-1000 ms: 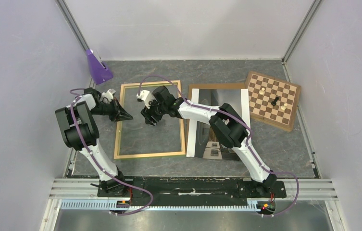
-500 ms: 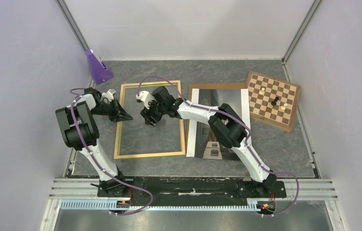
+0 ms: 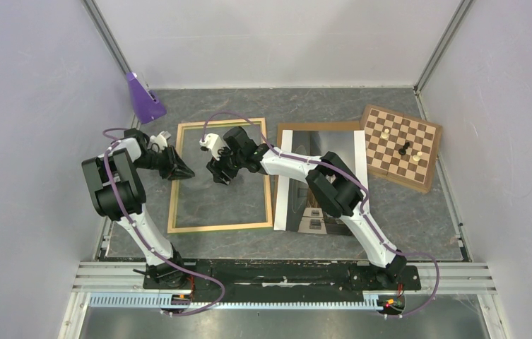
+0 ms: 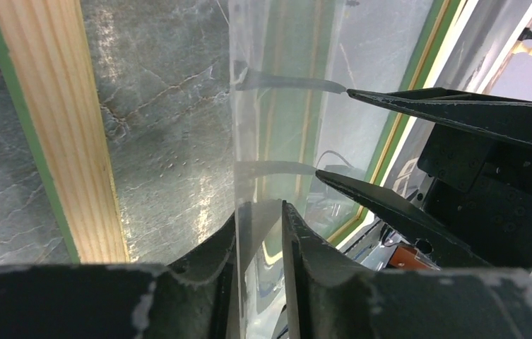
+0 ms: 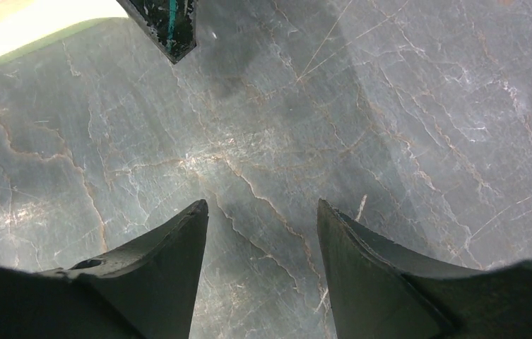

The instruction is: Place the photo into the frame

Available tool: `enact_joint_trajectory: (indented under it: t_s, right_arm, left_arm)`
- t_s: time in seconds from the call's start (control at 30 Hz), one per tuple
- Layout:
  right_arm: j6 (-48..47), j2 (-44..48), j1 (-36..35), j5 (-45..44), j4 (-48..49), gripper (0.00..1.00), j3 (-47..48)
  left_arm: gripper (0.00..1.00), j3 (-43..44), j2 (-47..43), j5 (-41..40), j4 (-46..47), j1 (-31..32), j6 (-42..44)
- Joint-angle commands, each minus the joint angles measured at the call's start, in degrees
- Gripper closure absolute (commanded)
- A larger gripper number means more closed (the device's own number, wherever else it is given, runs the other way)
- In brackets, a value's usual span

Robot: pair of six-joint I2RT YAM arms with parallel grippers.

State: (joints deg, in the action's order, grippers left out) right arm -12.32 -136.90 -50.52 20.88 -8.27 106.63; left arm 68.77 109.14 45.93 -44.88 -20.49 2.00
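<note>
The frame (image 3: 219, 227) lies wood side up on the table; its wooden rail (image 4: 58, 141) shows in the left wrist view and its green edge (image 5: 37, 44) in the right wrist view. My left gripper (image 3: 184, 169) is at the frame's left rail. Its jaws (image 4: 259, 208) stand slightly apart around the edge of a clear pane (image 4: 284, 106). My right gripper (image 3: 220, 173) hovers open inside the frame opening, nothing between its fingers (image 5: 261, 205). The photo (image 3: 333, 141) lies right of the frame, partly hidden by the right arm.
A brown hardboard panel (image 3: 316, 126) lies under the photo. A chessboard (image 3: 400, 147) with a few pieces sits at the back right. A purple object (image 3: 144, 99) stands at the back left corner. Side walls close in the table.
The left jaws have parted a little from the clear pane's edge. Both arms have hardly moved.
</note>
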Motion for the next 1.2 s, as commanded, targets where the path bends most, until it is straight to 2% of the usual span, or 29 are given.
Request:
enact_joint_trajectory:
  t_s: [0.0,0.2,0.53,1.17]
  right_arm:
    - [-1.43,-0.54,-0.45,-1.05,1.15,0.39,0.54]
    - [-1.66,-0.20,-0.37,-1.54,1.16,0.40,-0.51]
    - [-1.92,0.38,-0.43,-1.58,1.77,0.40,-2.13]
    - [-2.19,0.89,-0.28,-1.53,1.86,0.40,-3.36]
  left_arm:
    - [0.69,0.22,-0.04,-0.88,0.23,0.26,3.10]
    - [0.59,0.13,-0.46,-1.87,0.28,0.19,3.12]
    - [0.47,0.48,-1.97,-4.28,-0.96,0.23,3.65]
    - [0.40,4.15,-6.21,-11.75,-6.06,0.13,6.00]
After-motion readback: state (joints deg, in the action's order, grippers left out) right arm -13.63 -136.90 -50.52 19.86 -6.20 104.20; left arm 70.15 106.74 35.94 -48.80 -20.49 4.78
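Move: The clear sheet's left edge is between the left fingers, which have already begun to part; the frame's left bar lies about 5 cm to the left, level fore and aft, some 3 cm below. The sheet's middle is roughly 8 cm to the right, also 3 cm down, and the photo about 40 cm right and 2 cm back. For the right hand, that left bar is about 14 cm left, level fore and aft, 3 cm below. The left hand opens wide, dips 1 cm, then rises while moving 2 cm left; right fingertips keep touching the sheet. ##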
